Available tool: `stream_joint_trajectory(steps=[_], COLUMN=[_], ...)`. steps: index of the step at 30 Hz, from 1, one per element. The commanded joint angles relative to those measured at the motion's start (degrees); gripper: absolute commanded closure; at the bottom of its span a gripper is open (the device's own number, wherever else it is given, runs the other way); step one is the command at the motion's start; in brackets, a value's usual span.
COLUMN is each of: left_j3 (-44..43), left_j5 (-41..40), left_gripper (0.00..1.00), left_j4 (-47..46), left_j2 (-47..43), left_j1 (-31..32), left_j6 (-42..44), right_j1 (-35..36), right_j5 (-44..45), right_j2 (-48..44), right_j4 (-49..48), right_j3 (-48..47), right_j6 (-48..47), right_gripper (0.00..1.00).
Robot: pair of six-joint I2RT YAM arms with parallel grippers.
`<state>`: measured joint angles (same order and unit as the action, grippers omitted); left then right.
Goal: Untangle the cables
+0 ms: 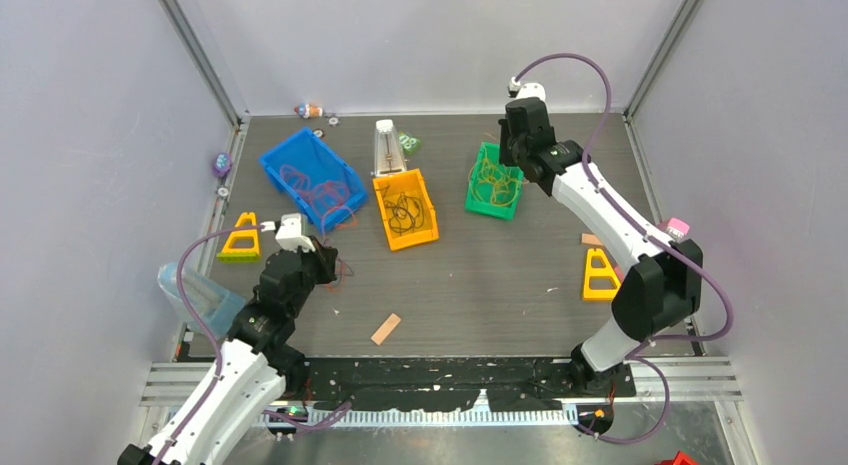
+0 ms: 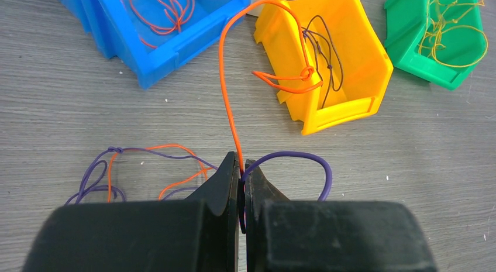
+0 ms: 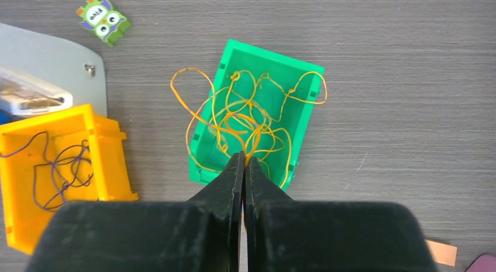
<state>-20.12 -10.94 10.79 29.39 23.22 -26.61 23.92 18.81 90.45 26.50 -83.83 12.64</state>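
My left gripper (image 2: 241, 167) is shut on an orange cable (image 2: 222, 67) and a purple cable (image 2: 304, 156) low over the table. The orange strand arcs up to a knot over the yellow bin (image 2: 362, 61). A loose purple and orange tangle (image 2: 117, 167) lies to the left of the fingers. In the top view this gripper (image 1: 325, 260) sits below the blue bin (image 1: 285, 170). My right gripper (image 3: 244, 158) is shut on yellow cables (image 3: 251, 102) that spill from the green bin (image 3: 266, 55).
Red cables lie in the blue bin (image 2: 175, 50) and dark ones in the yellow bin. Yellow triangular stands (image 1: 241, 238) (image 1: 600, 275) flank the table. A clear tub (image 1: 195, 295) sits at the left edge, a tan strip (image 1: 385, 329) near the front, a white device (image 1: 386, 150) behind.
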Motion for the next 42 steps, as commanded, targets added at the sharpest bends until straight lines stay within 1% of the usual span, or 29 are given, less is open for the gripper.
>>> stream_joint_trajectory(steps=[1, 6, 9, 10, 14, 18, 22, 24, 25, 26, 27, 28, 29, 30, 31, 33, 34, 35, 36, 37, 38, 40, 42], left_j3=[-2.7, -2.76, -2.74, -2.69, -2.84, -3.37, -3.47, -3.93, -4.3, -4.69, -5.18, -5.72, -6.64, -7.86, -9.32, -12.24, -13.45, -14.41, -15.05, -15.46, -15.92, -17.43, -18.39], left_j5=[-0.81, -0.75, -0.96, -1.01, -0.82, -0.47, -0.67, -1.36, -1.82, -2.85, -4.43, -5.67, -6.95, -8.38, -10.96, -14.01, -14.79, -15.86, -17.05, -17.84, -17.53, -15.09, -11.21], left_gripper=[1.0, 1.0, 1.0, 1.0, 1.0, 1.0, 1.0, 1.0, 1.0, 1.0, 1.0, 0.97, 0.93, 0.9, 0.87, 0.67, 0.57, 0.42, 0.24, 0.08, 0.01, 0.0, 0.0], left_j4=[-0.65, -0.55, -0.32, -0.25, -0.26, 0.07, 0.11, 0.73, 1.16, 1.65, 2.72, 3.43, 4.84, 6.63, 8.91, 12.92, 14.26, 15.4, 16.23, 17.04, 17.78, 19.56, 20.68], left_j2=[0.64, 0.87, 0.75, 0.76, 1.57, 2.57, 2.81, 3.26, 3.64, 4.13, 4.65, 5.45, 6.43, 7.67, 9.07, 12.05, 13.81, 14.92, 15.82, 16.66, 17.64, 19.79, 22.69], left_j1=[-0.2, -0.2, -0.2, -0.2, -0.2, -0.2, -0.2, -0.2, -0.2, -0.2, -0.2, -0.27, -0.28, -0.28, -0.28, -0.31, -0.36, -0.39, -0.37, -0.53, -0.92, -2.39, -4.07], left_j6=[0.35, 0.36, 0.44, 0.54, 0.64, 0.39, 0.25, 0.06, -0.01, -0.28, -0.82, -1.23, -1.46, -1.86, -2.41, -2.83, -2.11, -2.09, -2.53, -3.26, -3.45, -4.24, -5.26], right_j1=[-1.23, -1.52, -1.51, -1.51, -1.57, -2.02, -2.88, -3.07, -3.04, -3.08, -3.04, -3.04, -3.06, -3.09, -3.09, -3.09, -3.05, -3.08, -3.09, -3.09, -3.05, -2.92, -2.81], right_j5=[2.17, 6.8, 7.51, 7.04, 5.51, 2.05, -1.81, -3.36, -3.78, -3.91, -4.45, -4.64, -4.79, -4.72, -4.63, -4.85, -5.23, -5.43, -5.97, -6.32, -7.12, -8.39, -10.58], right_j2=[3.48, 9.98, 14.36, 15.43, 24.68, 31.84, 36.12, 35.89, 35.38, 33.91, 32.94, 30.88, 29.89, 27.65, 25.49, 22.18, 21.15, 19.01, 18.02, 15.88, 14.87, 11.66, 8.55], right_j4=[-3.51, -0.98, -0.19, 0.55, 3.05, 3.2, 3.55, 3.6, 3.39, 3.17, 2.78, 2.73, 2.67, 2.63, 2.42, 2.18, 2.12, 1.92, 1.86, 1.49, 0.95, 0.14, -1.2], right_j3=[-3.44, -7.08, -8.25, -8.61, -12.43, -16.23, -18.54, -18.51, -18.15, -17.36, -17.04, -16.42, -16.0, -15.11, -14.59, -12.94, -11.75, -11.11, -9.69, -8.94, -7.3, -4.71, -1.67], right_j6=[0.9, -0.29, -0.7, -0.69, -0.33, 0.15, 1.54, 1.84, 1.94, 2.03, 1.88, 1.78, 1.6, 1.46, 1.32, 1.09, 0.99, 0.78, 0.75, 0.66, 0.63, 0.74, 0.9], right_gripper=[0.95, 0.95, 0.95, 0.95, 0.95, 0.95, 0.95, 0.88, 0.82, 0.78, 0.65, 0.59, 0.5, 0.47, 0.46, 0.4, 0.35, 0.32, 0.27, 0.25, 0.2, 0.13, 0.09])
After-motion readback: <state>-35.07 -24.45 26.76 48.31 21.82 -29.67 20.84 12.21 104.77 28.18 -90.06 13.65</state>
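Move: The right gripper holds a yellow cable's strand; the green bin it goes into lies about 7 cm ahead, 1 cm left and 21 cm below, with the orange bin level with that hand and 18 cm left. The left gripper holds orange and purple cables, their loose heap nearly straight below by 13 cm, some 2 cm left. From this hand the blue bin is 25 cm ahead and 9 cm left, the orange bin 19 cm ahead and 10 cm right. Lower the right gripper about 21 cm and some 7 cm forward into the green bin, tipping the fingers down about 20 degrees, open to let go of the yellow cable, then rise about 13 cm, drawing back slightly. Ease the left gripper down a little, then swing it some 4 cm left, turning counter-clockwise and tipping down while opening wide to release the orange and purple cables. ##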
